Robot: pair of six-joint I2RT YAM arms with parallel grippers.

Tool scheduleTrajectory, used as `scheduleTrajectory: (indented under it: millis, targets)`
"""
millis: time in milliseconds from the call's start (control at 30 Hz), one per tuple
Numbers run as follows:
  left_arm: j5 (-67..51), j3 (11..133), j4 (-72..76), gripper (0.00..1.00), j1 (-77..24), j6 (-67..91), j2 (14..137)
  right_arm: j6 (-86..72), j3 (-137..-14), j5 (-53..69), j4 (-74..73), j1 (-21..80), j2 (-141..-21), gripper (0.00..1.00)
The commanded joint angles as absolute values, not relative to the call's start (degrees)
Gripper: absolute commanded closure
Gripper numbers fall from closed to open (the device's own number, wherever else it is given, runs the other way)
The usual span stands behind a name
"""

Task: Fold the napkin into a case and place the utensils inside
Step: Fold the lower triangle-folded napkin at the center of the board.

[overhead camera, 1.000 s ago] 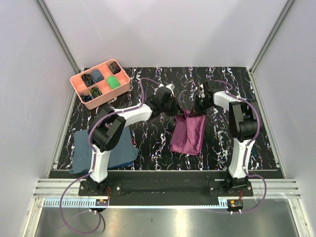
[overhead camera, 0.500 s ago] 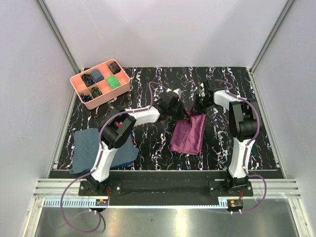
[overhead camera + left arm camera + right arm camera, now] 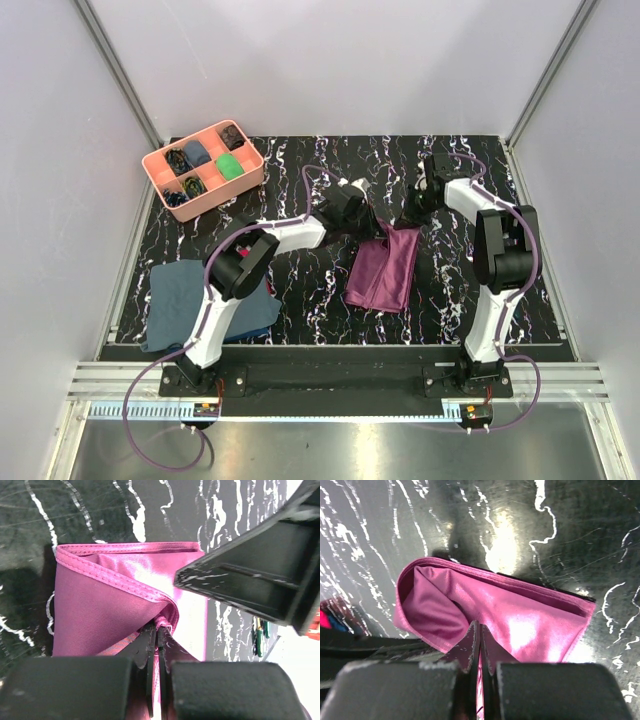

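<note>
The plum-purple napkin (image 3: 382, 268) lies folded into a narrow oblong on the black marbled table (image 3: 300, 290), its far end open like a pocket. My left gripper (image 3: 366, 224) is shut near the middle of the napkin's far edge, pinching a hemmed layer between its fingertips (image 3: 151, 639). My right gripper (image 3: 408, 220) is shut on the far right part of the napkin (image 3: 530, 615), with cloth between its fingertips (image 3: 472, 639). Slim green-handled utensils (image 3: 261, 636) show at the right edge of the left wrist view; the top view does not show them.
A pink compartment tray (image 3: 160, 164) with small items stands at the back left. A slate-blue cloth (image 3: 190, 300) lies at the front left over a bit of red cloth (image 3: 272, 291). White walls close in the table on three sides.
The left gripper has moved right to the napkin's far edge. The right arm has swung slightly right. The napkin's far end has been drawn wider and flatter.
</note>
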State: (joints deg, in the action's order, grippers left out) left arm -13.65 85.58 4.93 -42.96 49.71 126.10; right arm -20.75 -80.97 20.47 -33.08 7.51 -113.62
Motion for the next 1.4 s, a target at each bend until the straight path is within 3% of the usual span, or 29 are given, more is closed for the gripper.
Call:
scheduleTrajectory:
  millis: [0, 433, 467, 600, 833, 1100, 1367]
  targets:
    - [-12.8, 89.5, 8.8, 0.96, -43.9, 49.6, 127.2, -18.5, -79.5, 18.2, -33.4, 7.2, -114.0, 1.0]
    - [-13.8, 94.4, 14.5, 0.87, -45.4, 47.5, 133.8, -18.8, -79.5, 18.4, -31.9, 7.1, -117.7, 1.0]
    - [-14.1, 94.9, 14.2, 0.85, -45.5, 46.7, 134.6, -18.8, -79.5, 18.2, -32.0, 7.1, -117.9, 1.0]
    - [-14.3, 94.0, 13.7, 0.61, -45.7, 44.3, 133.2, -17.9, -80.1, 18.6, -31.7, 6.8, -118.7, 1.0]
    - [-10.5, 88.9, 8.9, 0.48, -45.5, 40.4, 124.9, -19.1, -79.7, 24.7, -28.2, 7.3, -120.8, 1.0]
    - [-12.8, 81.4, 8.4, 0.44, -45.1, 38.7, 116.5, -22.7, -77.3, 32.5, -23.9, 10.6, -121.5, 1.0]
    - [-11.6, 68.0, 2.7, 0.42, -43.2, 34.6, 99.3, -24.9, -74.3, 37.9, -20.0, 12.9, -121.3, 1.0]
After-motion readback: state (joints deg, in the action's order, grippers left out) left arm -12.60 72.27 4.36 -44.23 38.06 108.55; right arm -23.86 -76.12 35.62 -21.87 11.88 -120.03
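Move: Both hands hold the far end of the folded napkin just off the board. The napkin's middle lies about 7 cm back from the left hand, 1 cm to its right and 4 cm below; from the right hand it is some 11 cm back, 6 cm left and 4 cm below. The utensils lie about 16 cm back and 21 cm right of the right hand. The blue cloth stack is some 16 cm back and 40 cm left of the left hand. Lowering the napkin's far edge about 3 cm to the board, the still-closed right hand then drags it some 8 cm left and slightly back, tilting its left side up. The left hand first carries right and dips, opens a little over halfway and lets go, then draws back and left while climbing clear. ##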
